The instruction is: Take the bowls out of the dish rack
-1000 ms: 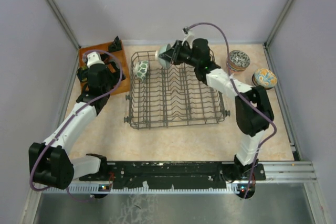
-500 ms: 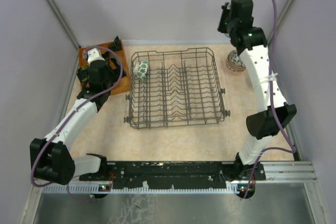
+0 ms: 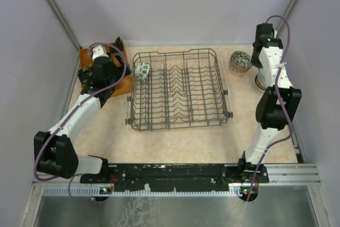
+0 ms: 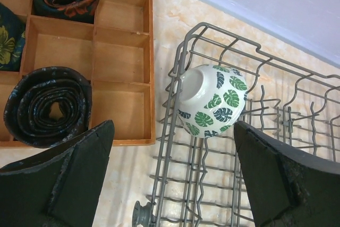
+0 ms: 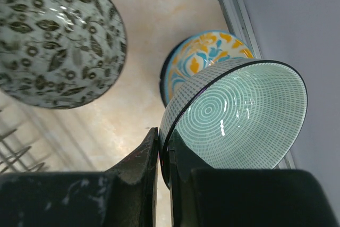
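The dish rack (image 3: pixel 180 127) of dark wire sits mid-table. One white bowl with green leaves (image 3: pixel 142 70) (image 4: pixel 212 101) stands on edge in its far left corner. My left gripper (image 4: pixel 172 184) is open, hovering over the rack's left rim short of that bowl. My right gripper (image 5: pixel 163 136) is shut on the rim of a teal grid-patterned bowl (image 5: pixel 239 115), held tilted just above an orange-and-blue bowl (image 5: pixel 204 59) at the far right. A dark-leaf bowl (image 3: pixel 240 61) (image 5: pixel 53 41) rests beside it. In the top view the right arm (image 3: pixel 268 51) hides the held bowl.
An orange-brown compartment tray (image 4: pixel 119 62) (image 3: pixel 123 84) with rolled dark cloths (image 4: pixel 48 107) lies left of the rack, under my left wrist. The enclosure's right wall and metal rail (image 5: pixel 234 9) run close beside the held bowl.
My right arm swung from the rack's back edge down and across to the far right corner, carrying the teal bowl. The left arm shifted slightly toward the back.
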Motion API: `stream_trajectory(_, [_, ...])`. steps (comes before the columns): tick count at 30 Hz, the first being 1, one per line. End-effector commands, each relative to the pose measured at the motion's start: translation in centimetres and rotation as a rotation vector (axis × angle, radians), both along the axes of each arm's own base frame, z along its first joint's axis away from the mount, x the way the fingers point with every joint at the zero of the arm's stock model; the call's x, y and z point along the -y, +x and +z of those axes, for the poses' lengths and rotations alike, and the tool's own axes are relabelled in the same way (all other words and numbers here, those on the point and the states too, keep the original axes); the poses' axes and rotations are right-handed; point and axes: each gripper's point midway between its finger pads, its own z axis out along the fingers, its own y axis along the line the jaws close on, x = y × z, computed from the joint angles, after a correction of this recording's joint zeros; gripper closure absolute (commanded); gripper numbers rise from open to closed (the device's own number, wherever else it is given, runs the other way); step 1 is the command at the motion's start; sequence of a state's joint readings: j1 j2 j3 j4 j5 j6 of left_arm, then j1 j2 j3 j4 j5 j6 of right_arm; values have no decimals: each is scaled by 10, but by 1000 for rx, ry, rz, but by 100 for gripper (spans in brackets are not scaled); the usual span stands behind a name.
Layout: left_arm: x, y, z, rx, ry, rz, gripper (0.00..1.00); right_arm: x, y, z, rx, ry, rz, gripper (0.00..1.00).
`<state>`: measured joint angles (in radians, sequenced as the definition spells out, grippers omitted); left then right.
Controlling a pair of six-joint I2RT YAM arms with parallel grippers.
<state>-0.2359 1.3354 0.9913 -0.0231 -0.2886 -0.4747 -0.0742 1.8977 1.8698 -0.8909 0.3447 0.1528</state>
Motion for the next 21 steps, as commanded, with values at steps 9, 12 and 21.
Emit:
stream_trajectory(9, [8,9,14,30,-18,-24,1,44,-2,-17,15,11,-60,100])
stream_trajectory(12, [10,10,14,28,-22,-31,1,50,2,-25,4,21,-66,100])
stream_trajectory(21, [13,12,16,28,-26,-39,1,58,10,-47,-22,64,-65,100])
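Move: The pale green bowl, still pinched at its left rim in the right hand, is meant for the yellow-patterned stack, whose middle lies about 10 cm to that hand's right, 2 cm ahead and some 14 cm below. The grey leaf-patterned stack stands roughly 15 cm left of the yellow one and 8 cm farther out, at about the same height. From the idle left hand the yellow stack is about 78 cm right, 3 cm ahead and 15 cm below. The pale green bowl is carried down about 7 cm and some 5 cm to the right, towards the yellow-patterned stack, the right hand keeping its closed pinch on the rim. A slight early drift back slows almost to a hover; then the hand sinks faster again, tilting by well under 10 degrees. ##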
